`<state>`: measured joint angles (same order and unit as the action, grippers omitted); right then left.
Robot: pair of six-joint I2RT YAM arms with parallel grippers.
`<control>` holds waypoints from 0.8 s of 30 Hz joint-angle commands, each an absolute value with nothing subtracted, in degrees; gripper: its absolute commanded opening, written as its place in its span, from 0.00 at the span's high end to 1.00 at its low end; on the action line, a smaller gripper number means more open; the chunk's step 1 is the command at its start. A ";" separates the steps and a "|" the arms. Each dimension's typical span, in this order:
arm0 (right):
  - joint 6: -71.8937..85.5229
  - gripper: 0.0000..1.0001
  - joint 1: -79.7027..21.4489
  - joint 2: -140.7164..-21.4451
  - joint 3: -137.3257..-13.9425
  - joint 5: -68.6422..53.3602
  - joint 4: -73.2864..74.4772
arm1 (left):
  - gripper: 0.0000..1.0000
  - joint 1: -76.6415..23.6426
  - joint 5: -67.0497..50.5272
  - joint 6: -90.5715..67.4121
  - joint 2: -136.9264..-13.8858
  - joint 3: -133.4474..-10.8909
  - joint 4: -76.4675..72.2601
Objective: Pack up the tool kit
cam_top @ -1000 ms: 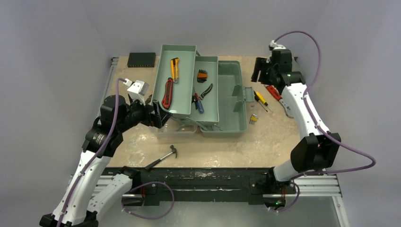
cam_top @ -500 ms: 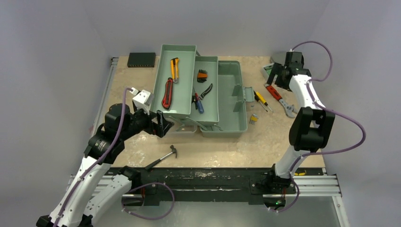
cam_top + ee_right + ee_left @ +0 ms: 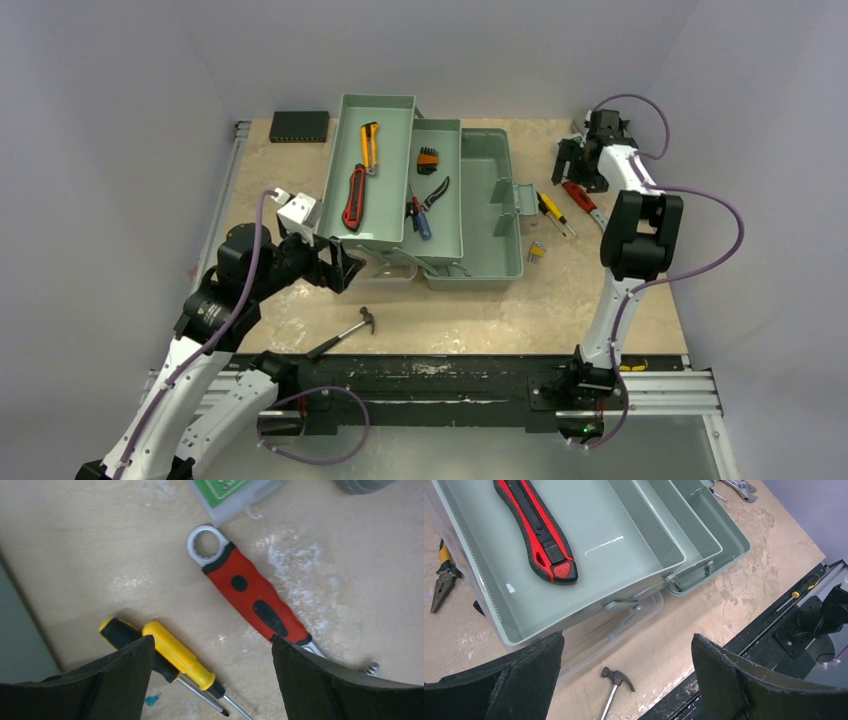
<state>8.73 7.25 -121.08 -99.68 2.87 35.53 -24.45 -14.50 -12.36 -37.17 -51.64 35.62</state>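
Note:
The sage-green toolbox (image 3: 495,210) stands open mid-table with its fold-out trays (image 3: 385,225) spread left. A red knife (image 3: 354,197) (image 3: 536,527) and a yellow knife (image 3: 369,146) lie in the upper tray; pliers (image 3: 432,195) lie in the lower one. My left gripper (image 3: 345,265) (image 3: 627,637) hangs open by the tray's near corner, above a small hammer (image 3: 345,333) (image 3: 616,680). My right gripper (image 3: 575,165) (image 3: 212,640) is open over a red-handled wrench (image 3: 255,600) (image 3: 580,197) and two screwdrivers (image 3: 182,657) (image 3: 552,213), holding nothing.
A flat black box (image 3: 299,125) sits at the back left corner. A small case with a green label (image 3: 227,492) lies just beyond the wrench. A small hex key set (image 3: 537,250) lies right of the toolbox. Yellow-handled pliers (image 3: 441,577) lie left of the trays.
The right arm has come down and its gripper has shifted slightly right to hang over the wrench, its jaws now wider. The left gripper has backed a little away from the tray.

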 commanded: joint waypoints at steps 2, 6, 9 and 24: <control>4.76 0.22 7.35 -119.03 -101.36 -8.38 36.89 | 0.05 -24.72 -14.16 -11.05 -37.72 -51.42 33.21; 2.46 0.32 7.37 -119.79 -101.79 -10.15 40.91 | 0.05 -25.09 -13.37 -10.90 -37.66 -51.42 33.57; 2.40 0.40 7.37 -120.02 -101.70 -5.90 44.32 | 0.06 -25.51 -13.31 -10.90 -37.58 -51.48 33.59; 3.01 0.51 5.54 -124.33 -99.58 -1.00 46.85 | 0.06 -26.19 -13.71 -10.93 -37.79 -51.46 33.52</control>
<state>3.33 6.57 -121.49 -98.80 -3.22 46.06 -25.91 -13.69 -12.32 -37.82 -51.64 35.51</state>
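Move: The yellow screwdriver's handle lies about 3 cm back and 4 cm left of the right hand, some 6 cm below. The black screwdriver lies against it on the left, about 6 cm left of the hand and 3 cm back. The red wrench's handle is around 3 cm ahead and 4 cm right, and the green-labelled box about 14 cm ahead and 5 cm right. From the left hand the yellow screwdriver is roughly 27 cm ahead, 52 cm right and 25 cm lower. Towards the two screwdrivers the right hand shifts, first about 3 cm left, then close to 5 cm back while sinking some 2 cm. The fingers narrow from wide to about half open, and the wrist tips steeper by roughly 10 degrees with a slight counter-clockwise turn; the fingers stay above the handles, empty. ##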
